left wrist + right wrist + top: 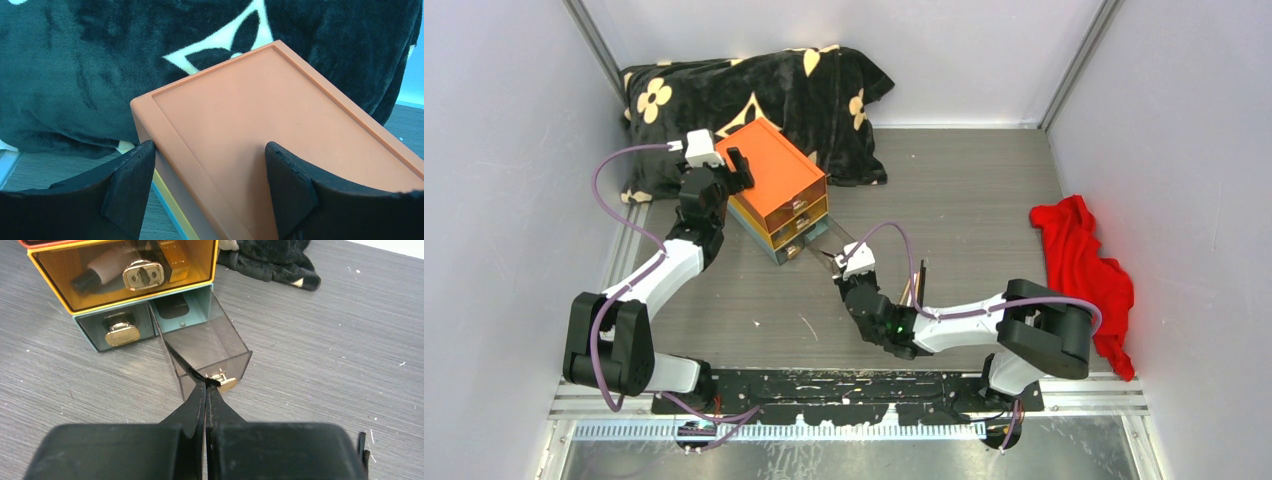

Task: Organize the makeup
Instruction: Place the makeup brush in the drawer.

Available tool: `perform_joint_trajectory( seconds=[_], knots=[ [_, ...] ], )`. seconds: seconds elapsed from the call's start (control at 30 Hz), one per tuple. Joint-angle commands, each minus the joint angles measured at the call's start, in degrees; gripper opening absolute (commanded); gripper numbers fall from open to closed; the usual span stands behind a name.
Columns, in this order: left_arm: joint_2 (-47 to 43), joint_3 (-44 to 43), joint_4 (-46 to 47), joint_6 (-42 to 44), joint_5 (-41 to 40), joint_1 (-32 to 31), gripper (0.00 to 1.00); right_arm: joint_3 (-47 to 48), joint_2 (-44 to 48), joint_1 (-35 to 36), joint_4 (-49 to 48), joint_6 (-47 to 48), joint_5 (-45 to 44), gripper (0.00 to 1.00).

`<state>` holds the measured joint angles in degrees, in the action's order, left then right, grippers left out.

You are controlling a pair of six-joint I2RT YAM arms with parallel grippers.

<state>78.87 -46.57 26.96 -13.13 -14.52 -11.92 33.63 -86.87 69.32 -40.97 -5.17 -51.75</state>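
The drawer box [774, 170] has an orange top and stands at the back left. My left gripper [210, 175] is open and straddles its left edge, one finger beside the wall, the other over the lid. My right gripper [206, 385] is shut on a thin black brush [182, 362], which slants into the pulled-out clear bottom drawer [210, 347]. The closed yellow drawer [120, 275] holds a pink tube [102, 270] and a gold lipstick [175, 257]. More thin brushes [916, 285] lie on the table by my right arm.
A black floral blanket [724, 85] is bunched behind the box. A red cloth [1084, 265] lies at the right wall. The left bottom drawer [117, 327] is closed, with a gold knob. White walls enclose the grey wood-grain table [964, 200].
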Motion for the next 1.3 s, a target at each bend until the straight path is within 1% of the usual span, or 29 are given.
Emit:
perform_joint_trajectory(
  seconds=[0.0, 0.13, 0.23, 0.47, 0.67, 0.7, 0.77, 0.8, 0.9, 0.97, 1.03, 1.13, 1.27],
  knots=[
    [3.94, 3.67, -16.37, 2.83, 8.59, -1.70, 0.77, -0.32, 0.40, 1.00, 0.89, -4.03, -0.82, 0.01],
    [4.00, 3.69, -16.41, 2.76, 8.66, -1.62, 0.77, 1.51, -2.71, 1.26, -0.07, -3.13, -0.79, 0.01],
    [3.99, 3.72, -16.41, 2.78, 8.60, -1.69, 0.77, 3.80, -5.68, 1.26, -1.47, -0.61, -1.72, 0.01],
    [3.96, 3.59, -16.50, 2.78, 8.60, -1.68, 0.77, 10.93, -12.83, 1.26, 0.85, 1.75, -4.14, 0.01],
    [4.09, 3.53, -16.50, 2.84, 8.66, -1.69, 0.77, 15.55, -13.90, 0.35, 1.39, 5.53, -6.35, 0.01],
    [4.02, 3.53, -16.50, 2.80, 8.70, -1.63, 0.77, 16.34, -13.74, -0.31, 2.72, 4.98, -5.93, 0.03],
    [4.05, 3.54, -16.50, 2.83, 8.68, -1.64, 0.77, 17.56, -13.24, -2.04, 5.59, 3.40, -3.62, 0.14],
    [4.08, 3.51, -16.50, 2.82, 8.64, -1.69, 0.77, 18.18, -12.83, -3.09, 7.62, 2.02, -2.46, 0.16],
    [4.09, 3.63, -16.50, 2.75, 8.71, -1.65, 0.77, 21.02, -12.56, -7.16, 15.73, -2.37, 4.18, 0.26],
    [4.01, 3.59, -16.50, 2.83, 8.68, -1.69, 0.77, 22.54, -12.71, -9.64, 19.07, -4.64, 8.02, 0.37],
    [3.97, 3.59, -16.44, 2.81, 8.72, -1.65, 0.77, 23.08, -12.59, -11.22, 20.55, -4.81, 11.45, 0.48],
    [3.92, 3.68, -16.41, 2.84, 8.71, -1.70, 0.77, 23.63, -12.33, -12.42, 22.72, -5.15, 15.69, 0.53],
    [3.97, 3.68, -16.41, 2.82, 8.62, -1.67, 0.77, 22.60, -9.67, -12.59, 24.69, -5.25, 16.55, 0.56]
  ],
)
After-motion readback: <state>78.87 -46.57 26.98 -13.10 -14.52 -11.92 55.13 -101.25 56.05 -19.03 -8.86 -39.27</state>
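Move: The open bottom drawer, where the brush held in the right fingers is to go, lies about 8 cm ahead of that hand, 2 cm to its left and 10 cm below. The cabinet's middle is some 16 cm ahead and 12 cm left, about level in height; the loose brushes on the table are roughly 16 cm right and 5 cm back, 13 cm down. From the left hand the drawer lies about 12 cm back, 19 cm right and 20 cm below. The makeup brush, still pinched in the right fingers, is first lowered about 3 cm while the hand swings some 4 cm left, lining up with the drawer's left side. The hand then rises slightly and goes forward over the drawer, drifting back right as its fingers open to about half, letting go of the brush, and it tips and sinks a little at the end. ##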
